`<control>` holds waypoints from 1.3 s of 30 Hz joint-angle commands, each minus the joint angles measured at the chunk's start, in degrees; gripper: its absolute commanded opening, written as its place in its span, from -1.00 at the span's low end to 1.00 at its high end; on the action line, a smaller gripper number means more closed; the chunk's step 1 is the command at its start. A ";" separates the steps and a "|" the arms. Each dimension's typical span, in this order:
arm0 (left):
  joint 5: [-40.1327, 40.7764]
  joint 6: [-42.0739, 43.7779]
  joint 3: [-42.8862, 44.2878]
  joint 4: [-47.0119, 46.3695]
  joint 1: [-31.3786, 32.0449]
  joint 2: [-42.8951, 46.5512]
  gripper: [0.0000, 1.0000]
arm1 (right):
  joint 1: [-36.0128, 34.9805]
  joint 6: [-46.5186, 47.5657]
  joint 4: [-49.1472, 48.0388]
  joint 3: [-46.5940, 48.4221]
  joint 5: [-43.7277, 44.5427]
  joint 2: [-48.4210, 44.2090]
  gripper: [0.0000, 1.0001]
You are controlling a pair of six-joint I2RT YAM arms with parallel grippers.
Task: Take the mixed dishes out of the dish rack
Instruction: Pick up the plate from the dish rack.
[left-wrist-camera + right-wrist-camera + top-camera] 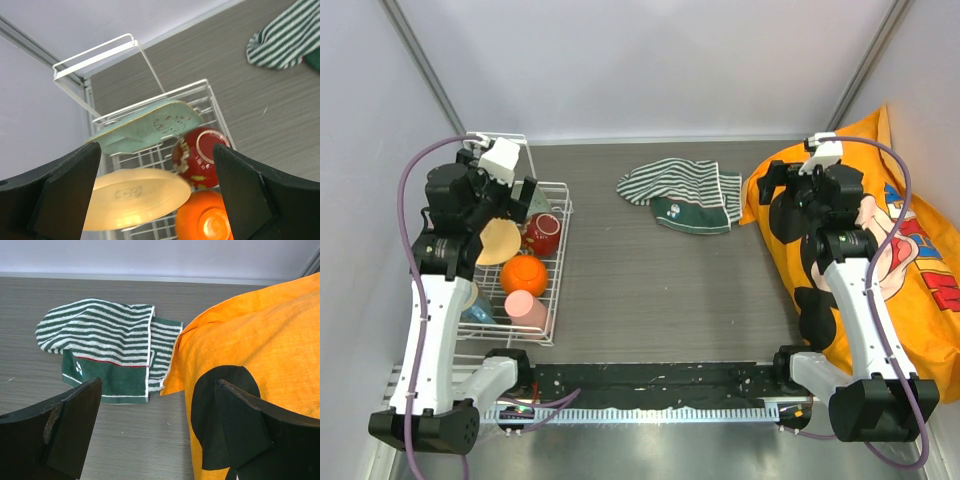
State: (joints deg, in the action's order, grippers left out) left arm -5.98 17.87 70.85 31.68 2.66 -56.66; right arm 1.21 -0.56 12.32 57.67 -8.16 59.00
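The white wire dish rack (560,262) stands at the table's left. In it are a tan plate (498,242), a dark red bowl (542,233), an upturned orange mug (524,275) and a pink cup (527,308). A cream and bluish dish (475,303) is mostly hidden by the left arm. My left gripper (515,195) is open and empty above the rack's far end. The left wrist view shows the pale green tray (145,127) leaning on edge, the plate (135,197), the red bowl (200,155), the mug (205,220) and the rack's upright frame (100,55) between its open jaws (155,195). My right gripper (788,182) is open and empty.
A striped green-white cloth (685,195) lies at the back middle; it also shows in the right wrist view (105,345). A large orange printed towel (910,270) fills the right side, and the right gripper (157,430) hovers over its edge (260,340). A black rail (650,385) runs along the near edge.
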 commanded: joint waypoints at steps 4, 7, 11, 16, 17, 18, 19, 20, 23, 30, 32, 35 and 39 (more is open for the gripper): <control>-0.70 22.43 8.25 14.62 0.07 -1.96 0.99 | -0.07 1.61 -0.63 2.71 -0.98 0.94 0.98; 0.00 31.22 7.56 18.49 0.07 -0.91 0.99 | -0.07 1.70 -0.63 2.71 -1.15 1.20 0.98; -1.93 43.26 4.75 21.22 -0.02 2.52 0.99 | -0.07 1.79 -0.45 2.80 -1.50 1.64 0.98; -3.07 52.08 5.70 28.33 -0.02 1.04 1.00 | -0.07 1.79 -0.01 3.06 -1.77 2.34 0.98; -2.90 54.44 6.57 29.39 -0.02 0.25 1.00 | -0.16 1.79 -0.01 3.06 -1.77 2.26 0.99; -2.90 55.60 6.84 30.27 -0.02 -0.37 0.99 | -0.07 1.87 -0.10 3.06 -1.86 2.26 0.98; -2.64 56.57 6.93 31.15 -0.02 -1.42 0.99 | -0.07 1.88 -0.01 3.15 -1.77 2.26 0.99; -1.85 57.79 6.76 31.07 -0.02 -1.78 1.00 | -0.07 1.88 -0.10 3.15 -1.68 2.34 0.98; 0.43 61.40 5.62 28.88 -0.02 -2.92 0.99 | -0.07 1.96 -0.01 3.15 -1.68 2.26 0.98; 4.22 64.13 5.18 25.63 -1.86 -7.40 0.99 | -0.07 2.05 -0.01 2.98 -2.03 2.43 0.98; 4.74 65.45 5.00 23.97 -2.39 -8.20 0.97 | -0.07 2.14 -0.01 2.89 -2.21 2.52 0.98; 5.54 67.12 4.04 21.85 -2.39 -9.86 0.94 | -0.16 2.14 -0.01 2.89 -2.30 2.69 0.98; 5.54 67.91 3.77 18.60 -5.11 -12.41 0.92 | -0.07 2.05 -0.01 2.89 -2.38 2.70 0.98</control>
State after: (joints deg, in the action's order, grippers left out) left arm -1.65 83.29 74.96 55.61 -0.64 -67.57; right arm 1.21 1.23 13.41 58.04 -9.87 61.67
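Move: The yellow plate stands in the rack about 9 cm to the left hand's left, 2 cm ahead and some 16 cm below it. The green plate is roughly 12 cm ahead, 5 cm left and 16 cm down. The red bowl lies around 6 cm ahead, 2 cm right and 20 cm down, the orange bowl 2 cm back, 1 cm left and 21 cm down. From the right hand, the yellow plate is about 64 cm left, 2 cm back and 12 cm lower. Towards the yellow plate, the left hand sinks about 8 cm and shifts some 6 cm left, swinging back roughly 5 cm on the way and then forward again. It rolls strongly, some 60 degrees, right side down, while the fingers tip from nearly level to slanting steeply down; they stay wide open and touch nothing yet. ##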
